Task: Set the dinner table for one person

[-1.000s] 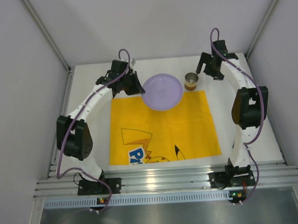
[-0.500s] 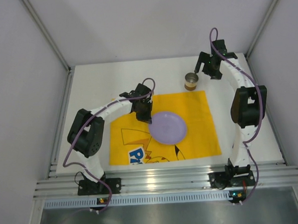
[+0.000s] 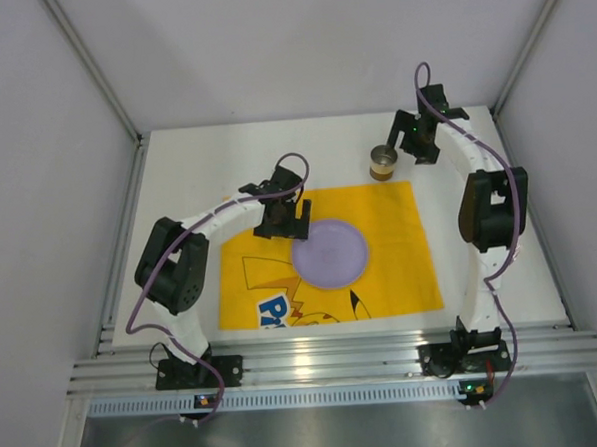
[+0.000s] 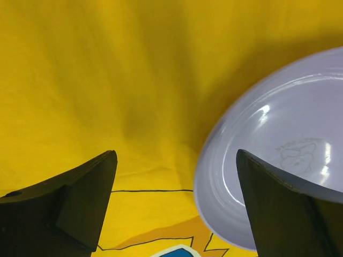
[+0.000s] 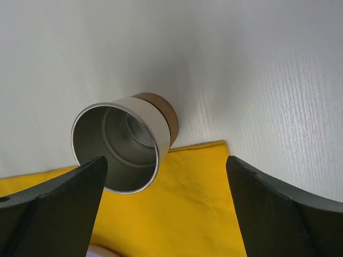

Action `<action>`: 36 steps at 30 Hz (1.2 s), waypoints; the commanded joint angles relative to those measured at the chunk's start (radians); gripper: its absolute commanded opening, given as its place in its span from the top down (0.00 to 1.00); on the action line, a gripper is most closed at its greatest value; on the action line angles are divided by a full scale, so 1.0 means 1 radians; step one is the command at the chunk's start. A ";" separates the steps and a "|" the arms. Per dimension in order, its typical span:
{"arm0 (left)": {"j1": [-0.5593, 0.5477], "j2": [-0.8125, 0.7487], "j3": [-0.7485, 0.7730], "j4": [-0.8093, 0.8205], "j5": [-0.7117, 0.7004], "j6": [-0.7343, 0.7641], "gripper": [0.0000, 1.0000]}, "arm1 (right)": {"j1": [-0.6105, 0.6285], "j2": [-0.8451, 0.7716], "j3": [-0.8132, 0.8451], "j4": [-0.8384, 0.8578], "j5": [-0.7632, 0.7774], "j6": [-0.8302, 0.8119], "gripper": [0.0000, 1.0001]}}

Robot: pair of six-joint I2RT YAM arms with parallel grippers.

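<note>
A lilac plate lies flat on the yellow cartoon-printed mat, which is spread on the white dinner table. My left gripper stands open at the plate's far-left rim, holding nothing. In the left wrist view the left gripper hangs over the mat, its right finger above the plate. A metal cup stands upright just beyond the mat's far edge. My right gripper is open to the cup's right. The right wrist view shows the cup near the left finger of the right gripper, untouched.
White enclosure walls surround the table on three sides. Both arm bases sit on the aluminium rail at the near edge. The mat's far right corner lies under my right gripper, with bare white tabletop beyond it.
My left arm carried the plate from the table's far side down onto the mat, then opened and let it go. The right gripper edged slightly toward the cup.
</note>
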 commanded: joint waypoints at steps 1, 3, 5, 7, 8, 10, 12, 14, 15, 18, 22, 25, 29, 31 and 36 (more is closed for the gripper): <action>0.006 -0.042 0.041 -0.024 -0.108 -0.005 0.02 | 0.013 0.011 0.050 0.016 0.000 0.006 0.09; 0.012 -0.063 0.052 -0.032 -0.111 -0.005 0.02 | 0.018 0.028 0.060 0.012 0.003 0.006 0.16; 0.015 -0.076 0.069 -0.044 -0.114 -0.008 0.02 | 0.022 0.049 0.072 0.004 0.012 0.001 0.28; 0.019 -0.086 0.085 -0.050 -0.119 -0.007 0.02 | 0.033 0.077 0.092 -0.014 0.027 -0.004 0.45; 0.020 -0.091 0.089 -0.056 -0.121 -0.007 0.02 | 0.039 0.088 0.101 -0.022 0.032 -0.005 0.51; 0.025 -0.105 0.095 -0.056 -0.119 -0.007 0.02 | 0.045 0.120 0.139 -0.043 0.039 -0.008 0.65; 0.031 -0.111 0.096 -0.056 -0.121 -0.008 0.02 | 0.053 0.144 0.187 -0.063 0.038 -0.010 0.74; 0.034 -0.116 0.095 -0.056 -0.119 -0.002 0.02 | 0.057 0.177 0.224 -0.100 0.046 -0.013 0.92; 0.037 -0.116 0.095 -0.059 -0.118 0.001 0.02 | 0.059 0.186 0.250 -0.106 0.047 -0.013 0.98; 0.042 -0.117 0.093 -0.065 -0.116 0.005 0.02 | 0.059 0.181 0.282 -0.125 0.079 -0.016 1.00; 0.052 -0.134 0.098 -0.065 -0.113 0.018 0.02 | 0.059 0.126 0.320 -0.175 0.110 -0.028 1.00; 0.069 -0.142 0.107 -0.065 -0.110 0.025 0.02 | 0.062 0.038 0.264 -0.209 0.118 -0.025 1.00; 0.089 -0.146 0.118 -0.062 -0.091 0.036 0.02 | 0.085 -0.108 0.022 -0.201 0.131 -0.011 1.00; 0.097 -0.146 0.118 -0.059 -0.085 0.042 0.02 | 0.094 -0.187 -0.069 -0.178 0.128 0.006 1.00; 0.103 -0.148 0.118 -0.055 -0.070 0.051 0.02 | 0.120 -0.311 -0.328 -0.086 0.105 0.050 1.00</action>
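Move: Right of the cup and above its rim, the right hand has the cup's middle about 6 cm to its left, 1 cm ahead and 6 cm below. The placemat's far right corner is some 2 cm back, 1 cm to the right and 10 cm down; the plate is roughly 16 cm back, 19 cm left and 10 cm down. From the left hand, the cup lies about 12 cm ahead, 23 cm right and 1 cm higher; the plate is 4 cm back, 10 cm right and 2 cm down. Sinking about 3 cm while easing forward and left, the right hand shuts its open fingers on the right side of the cup's rim, then lifts about 4 cm and carries the cup some 12 cm back over the placemat, keeping its pinch. The left hand, already open, backs off from the plate, rising about 6 cm and drifting forward and left. ##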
